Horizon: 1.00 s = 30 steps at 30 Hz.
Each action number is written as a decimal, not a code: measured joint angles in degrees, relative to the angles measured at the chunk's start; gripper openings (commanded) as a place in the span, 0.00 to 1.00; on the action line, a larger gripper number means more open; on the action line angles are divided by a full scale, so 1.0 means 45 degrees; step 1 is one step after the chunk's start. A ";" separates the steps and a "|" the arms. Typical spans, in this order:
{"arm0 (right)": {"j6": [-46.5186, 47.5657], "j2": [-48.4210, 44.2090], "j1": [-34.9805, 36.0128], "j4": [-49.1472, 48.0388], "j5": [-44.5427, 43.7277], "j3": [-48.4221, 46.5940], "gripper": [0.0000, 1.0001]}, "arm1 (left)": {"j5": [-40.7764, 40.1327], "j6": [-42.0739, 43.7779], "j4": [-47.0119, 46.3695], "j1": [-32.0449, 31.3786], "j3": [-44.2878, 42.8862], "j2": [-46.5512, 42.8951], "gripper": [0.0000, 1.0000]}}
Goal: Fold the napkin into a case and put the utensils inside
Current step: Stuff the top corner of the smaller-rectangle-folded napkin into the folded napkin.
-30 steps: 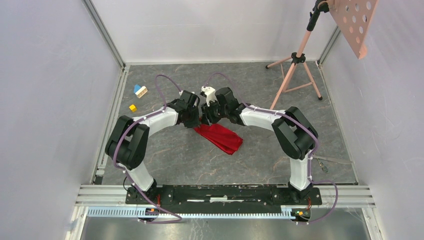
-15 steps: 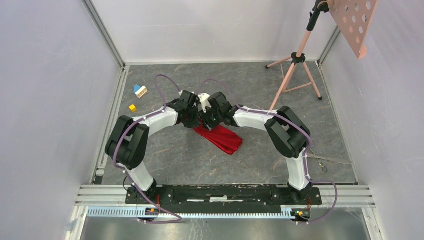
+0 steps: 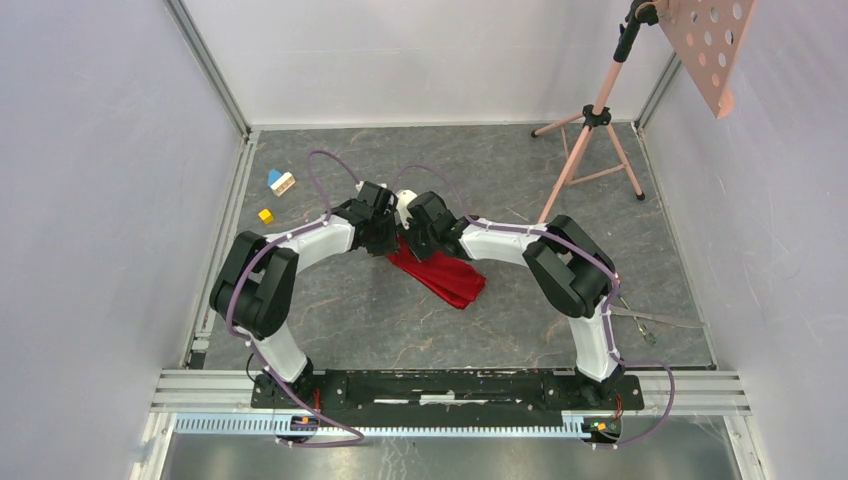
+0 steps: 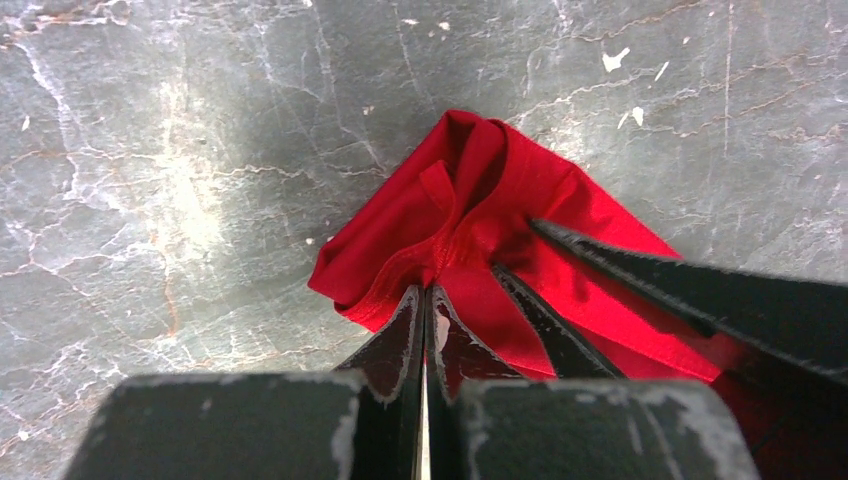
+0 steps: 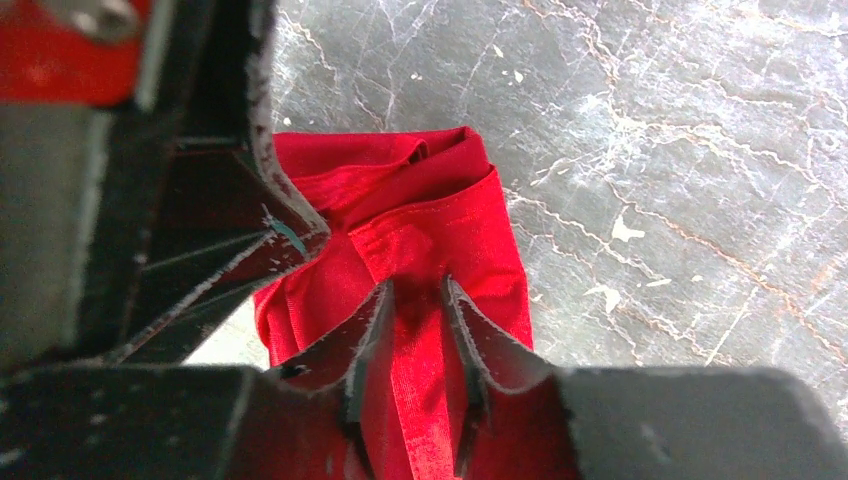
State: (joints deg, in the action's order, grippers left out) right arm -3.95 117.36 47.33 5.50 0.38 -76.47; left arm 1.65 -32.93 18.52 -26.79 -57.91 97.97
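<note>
The red napkin (image 3: 445, 277) lies folded into a narrow band on the grey table, running from the middle toward the lower right. My left gripper (image 4: 429, 290) is shut on the hem at the band's upper-left end (image 4: 470, 190). My right gripper (image 5: 418, 290) stands right beside it, nearly shut, its fingers (image 5: 372, 320) astride a raised fold of the same cloth (image 5: 420, 230). From above, both grippers (image 3: 390, 243) (image 3: 413, 245) meet over that end. Thin metal utensils (image 3: 648, 323) lie on the table far right, by the right arm's base.
Small toy blocks (image 3: 281, 182) (image 3: 265, 215) sit at the back left. A pink tripod stand (image 3: 590, 150) rises at the back right, with a perforated board (image 3: 705, 40) above it. Metal frame rails (image 3: 225, 210) border the table.
My right gripper has come down onto the napkin's end, close against the left gripper, and its jaws have narrowed a little. The left gripper has kept its hold and place.
</note>
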 measured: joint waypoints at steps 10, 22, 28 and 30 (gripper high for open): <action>-0.0398 -0.0068 0.0102 -0.0442 0.0151 0.0165 0.03 | 0.0107 -0.0010 -0.0831 -0.0015 0.0291 -0.0063 0.02; -0.0894 -0.0447 0.0233 -0.0136 0.0937 0.0238 0.01 | 0.0102 -0.0005 -0.1039 -0.0063 0.0967 -0.0651 0.02; -0.1399 -0.0447 0.0228 -0.0389 0.1443 0.0316 0.00 | 0.0107 -0.0005 -0.1209 -0.0073 0.1277 -0.0724 0.02; -0.1647 -0.0442 0.0223 -0.0811 0.1671 0.0486 0.00 | 0.0107 -0.0005 -0.1205 -0.0078 0.1341 -0.0767 0.02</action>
State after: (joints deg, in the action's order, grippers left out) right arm -11.35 115.37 48.34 1.85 7.90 -74.28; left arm 2.13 -32.95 13.10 -27.14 -51.88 94.52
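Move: The layer of napkin to be pinched, by the corner being tucked in, lies right between the right gripper's open fingertips, at most 1 cm below them; it is about 3 cm to the right of the left fingertips, which already hold the napkin. From the right hand, the far corner of the napkin's open end is some 4 cm ahead and 1 cm right, the open end's left corner about 2 cm ahead and 6 cm left. Shut the right fingers on the cloth between them, then draw the pinch about 2.5 cm back and 2.5 cm left, up to beside the left fingertips, rising about 1.5 cm and tilting some 10 degrees. Keep the left fingers closed on the napkin; nudge them briefly forward, then ease them back for about 1 cm net. ##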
